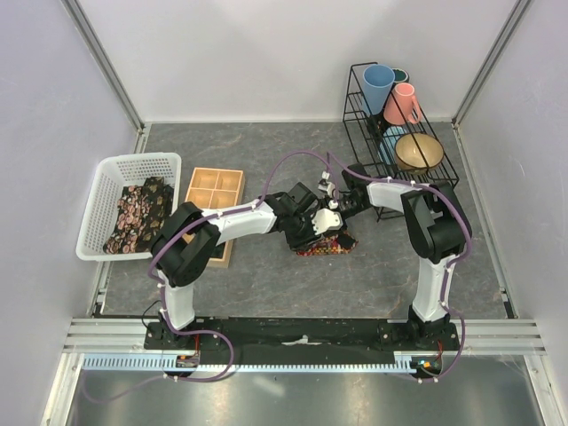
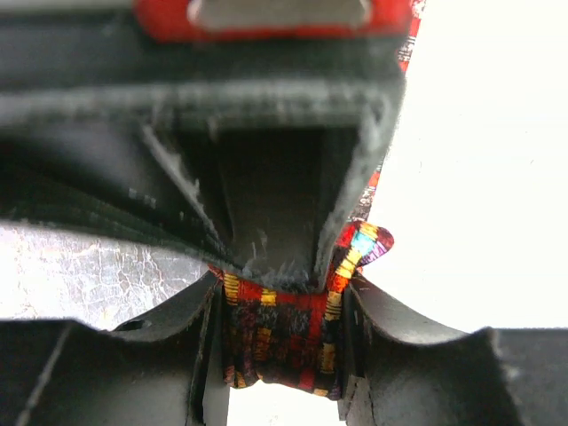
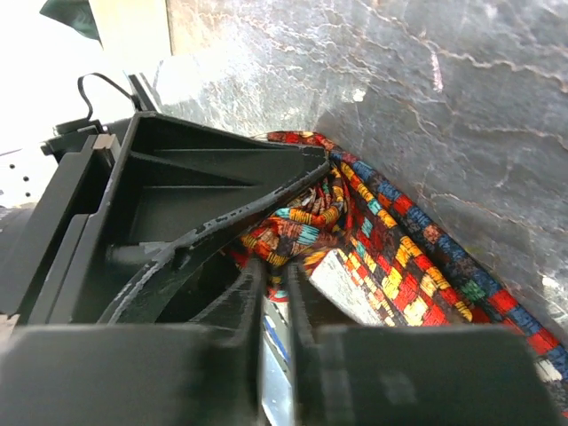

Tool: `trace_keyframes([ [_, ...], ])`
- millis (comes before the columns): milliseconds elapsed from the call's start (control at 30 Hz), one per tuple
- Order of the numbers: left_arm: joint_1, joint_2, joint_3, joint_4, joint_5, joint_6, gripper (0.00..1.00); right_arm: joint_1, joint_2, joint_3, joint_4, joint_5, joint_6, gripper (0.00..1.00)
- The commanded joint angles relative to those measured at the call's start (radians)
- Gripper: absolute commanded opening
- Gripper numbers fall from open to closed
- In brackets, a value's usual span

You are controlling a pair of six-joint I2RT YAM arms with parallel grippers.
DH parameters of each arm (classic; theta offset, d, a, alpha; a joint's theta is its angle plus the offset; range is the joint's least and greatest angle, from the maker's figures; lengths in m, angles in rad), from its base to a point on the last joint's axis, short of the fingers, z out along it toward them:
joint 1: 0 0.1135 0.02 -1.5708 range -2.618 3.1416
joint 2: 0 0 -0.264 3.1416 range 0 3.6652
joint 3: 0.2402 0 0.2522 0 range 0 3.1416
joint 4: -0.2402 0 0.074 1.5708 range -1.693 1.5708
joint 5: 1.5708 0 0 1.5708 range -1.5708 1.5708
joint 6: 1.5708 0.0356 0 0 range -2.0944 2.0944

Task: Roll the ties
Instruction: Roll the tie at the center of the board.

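A tie (image 1: pixel 327 246) with a red, yellow and blue block print lies bunched in a partial roll on the grey table in the top view. My left gripper (image 1: pixel 311 232) comes from the left and is shut on it. In the left wrist view the rolled tie (image 2: pixel 284 333) is squeezed between both pads of the left gripper (image 2: pixel 282 346). My right gripper (image 1: pixel 334 222) reaches in from the right. Its fingers stand close together in the right wrist view, where the right gripper (image 3: pixel 275 277) is closing at a fold of the tie (image 3: pixel 399 257) beside its white label (image 3: pixel 342 284). More dark floral ties (image 1: pixel 135 217) lie in a basket.
The white basket (image 1: pixel 106 173) stands at the left. A wooden tray (image 1: pixel 213 188) with compartments sits beside it, partly under the left arm. A black wire rack (image 1: pixel 357 111) holding cups and a bowl (image 1: pixel 419 151) stands at the back right, close behind the right arm.
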Motion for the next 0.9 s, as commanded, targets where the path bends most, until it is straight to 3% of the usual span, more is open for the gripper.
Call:
trace_keyframes([
  [0,0.002,0.033,-0.031,-0.065,-0.054,-0.043,0.38,0.006,0.05,0.013,-0.06,0.118,-0.097,0.0],
  [133,0.007,-0.009,-0.052,-0.007,0.011,-0.06,0.55,0.003,0.049,0.003,-0.092,0.19,-0.152,0.0],
  [167,0.011,-0.027,-0.072,0.034,0.031,-0.067,0.61,0.0,0.043,-0.002,-0.092,0.212,-0.169,0.0],
  [200,0.013,-0.059,-0.084,0.063,0.048,-0.072,0.73,-0.003,0.041,-0.004,-0.092,0.247,-0.175,0.0],
  [300,0.02,-0.101,-0.122,0.155,0.122,-0.077,0.88,-0.014,0.039,-0.011,-0.091,0.314,-0.194,0.0],
  [467,0.031,-0.138,-0.153,0.261,0.205,-0.083,0.89,-0.025,0.038,-0.016,-0.077,0.388,-0.195,0.0],
  [800,0.042,-0.063,-0.149,0.418,0.205,-0.162,0.9,-0.026,0.058,-0.01,-0.057,0.437,-0.172,0.0],
  [867,0.042,-0.035,-0.146,0.418,0.194,-0.169,0.85,-0.025,0.059,-0.01,-0.059,0.434,-0.172,0.0],
])
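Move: The rolled part of the tie sits between the left hand's fingers, right at its hand point. Seen from the right hand, that roll is about 1 cm ahead, 1 cm to the left and 2 cm below. The tie's unrolled tail lies on the board, its middle roughly 6 cm to the right of the left hand, 1 cm back and 2 cm lower. The wooden tray is some 24 cm to the left of the left hand and 6 cm farther out, about level in height. The tie's roll is pinched by the right fingers as they finish closing on the cloth, then carried about 3.5 cm to the right and as far down towards the board, those fingers tipping some 10 degrees steeper. The left fingers open wide and let go, draw back about 1.5 cm, then go forward again, up and to the right about 2.5 cm each, tilting some 15 degrees to straddle the roll. ##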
